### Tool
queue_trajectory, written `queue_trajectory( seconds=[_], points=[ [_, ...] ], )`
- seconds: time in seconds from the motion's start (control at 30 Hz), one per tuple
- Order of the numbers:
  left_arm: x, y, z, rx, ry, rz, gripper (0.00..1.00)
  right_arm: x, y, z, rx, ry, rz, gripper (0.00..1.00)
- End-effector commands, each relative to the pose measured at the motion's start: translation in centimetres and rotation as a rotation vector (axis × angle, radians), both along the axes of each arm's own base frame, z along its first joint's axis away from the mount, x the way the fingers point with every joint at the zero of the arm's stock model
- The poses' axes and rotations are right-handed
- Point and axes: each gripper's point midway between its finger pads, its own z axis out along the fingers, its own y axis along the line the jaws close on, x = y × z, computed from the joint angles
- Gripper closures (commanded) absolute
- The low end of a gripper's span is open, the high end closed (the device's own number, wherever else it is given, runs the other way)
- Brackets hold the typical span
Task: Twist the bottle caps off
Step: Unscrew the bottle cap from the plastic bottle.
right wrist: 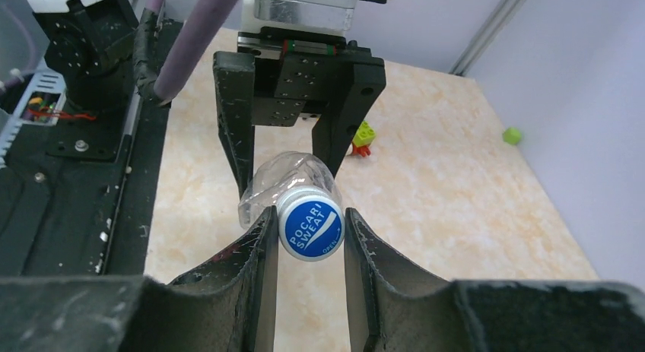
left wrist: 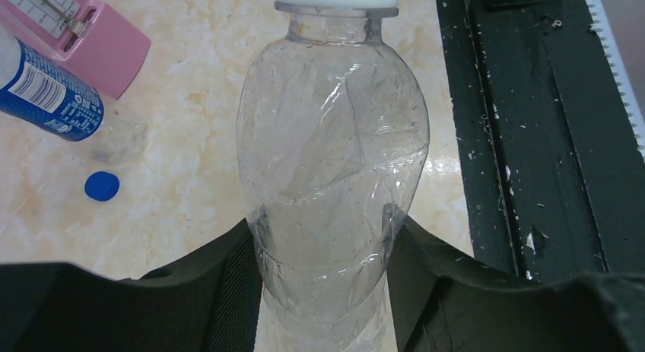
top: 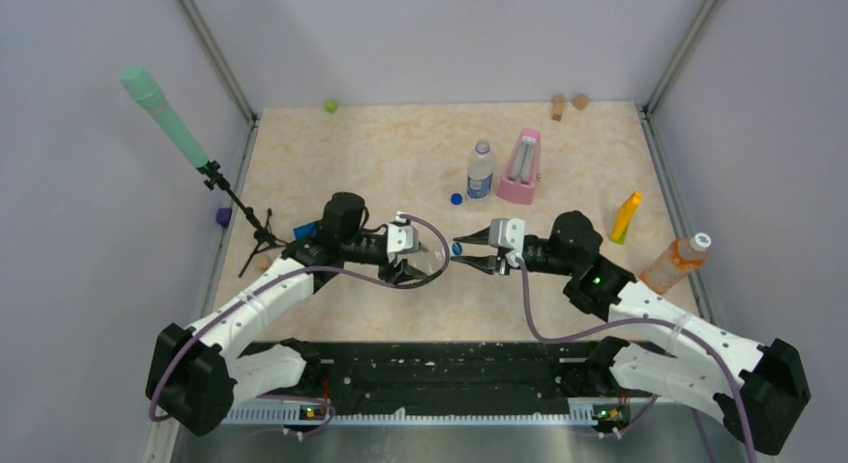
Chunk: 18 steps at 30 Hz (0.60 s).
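Note:
A plain clear bottle (left wrist: 333, 139) hangs on its side above the table, between my two arms. My left gripper (left wrist: 325, 238) is shut on its body, one black finger pressed into each side. The bottle cap (right wrist: 309, 226), blue on top with white lettering, sits between the pads of my right gripper (right wrist: 310, 219), which is shut on it. In the top view both grippers (top: 425, 263) (top: 462, 251) meet at the table's middle. A short bottle with a blue label (top: 481, 170) stands further back, with a loose dark blue cap (top: 456, 197) beside it. An orange bottle with a white cap (top: 678, 263) stands at the right edge.
A pink metronome (top: 521, 168) stands next to the blue-label bottle. A slim yellow object (top: 627, 216) lies to the right. A green microphone on a tripod (top: 165, 118) leans at the left wall. A green cube (top: 330, 106) and wooden blocks (top: 558, 106) sit along the back.

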Motion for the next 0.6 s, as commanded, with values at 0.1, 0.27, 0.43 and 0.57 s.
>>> queue_trajectory(
  seconds=[0.1,0.27,0.43,0.57],
  points=[
    [0.7,-0.3,2.2,-0.044,-0.037,-0.012,1.0,0.8,-0.4,-0.8,0.021,-0.015,-0.057,0.7],
    [2.4,0.8,0.9,0.019,-0.085,0.088,1.0,2.0,-1.7,1.8,0.24,0.156,-0.215,0.46],
    [3.9,1.5,0.6,0.046,-0.146,0.172,1.0,2.4,-2.3,3.5,0.42,0.435,-0.283,0.32],
    [4.5,1.9,0.8,0.051,-0.193,0.215,1.0,3.3,-2.3,3.9,0.546,0.716,-0.343,0.38]
  ],
)
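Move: The right fingers still hold the bottle cap at their tips; the cap lies about 8 cm right of the left hand, level fore and aft, some 7 cm above it. From the right hand, the loose blue cap lies roughly 20 cm straight ahead and 25 cm below; the standing bottle is about 21 cm ahead, 6 cm right and 15 cm below. Right fingers open off the cap, easing forward-right and turning 30 degrees; left carries the bottle 3 cm forward. ##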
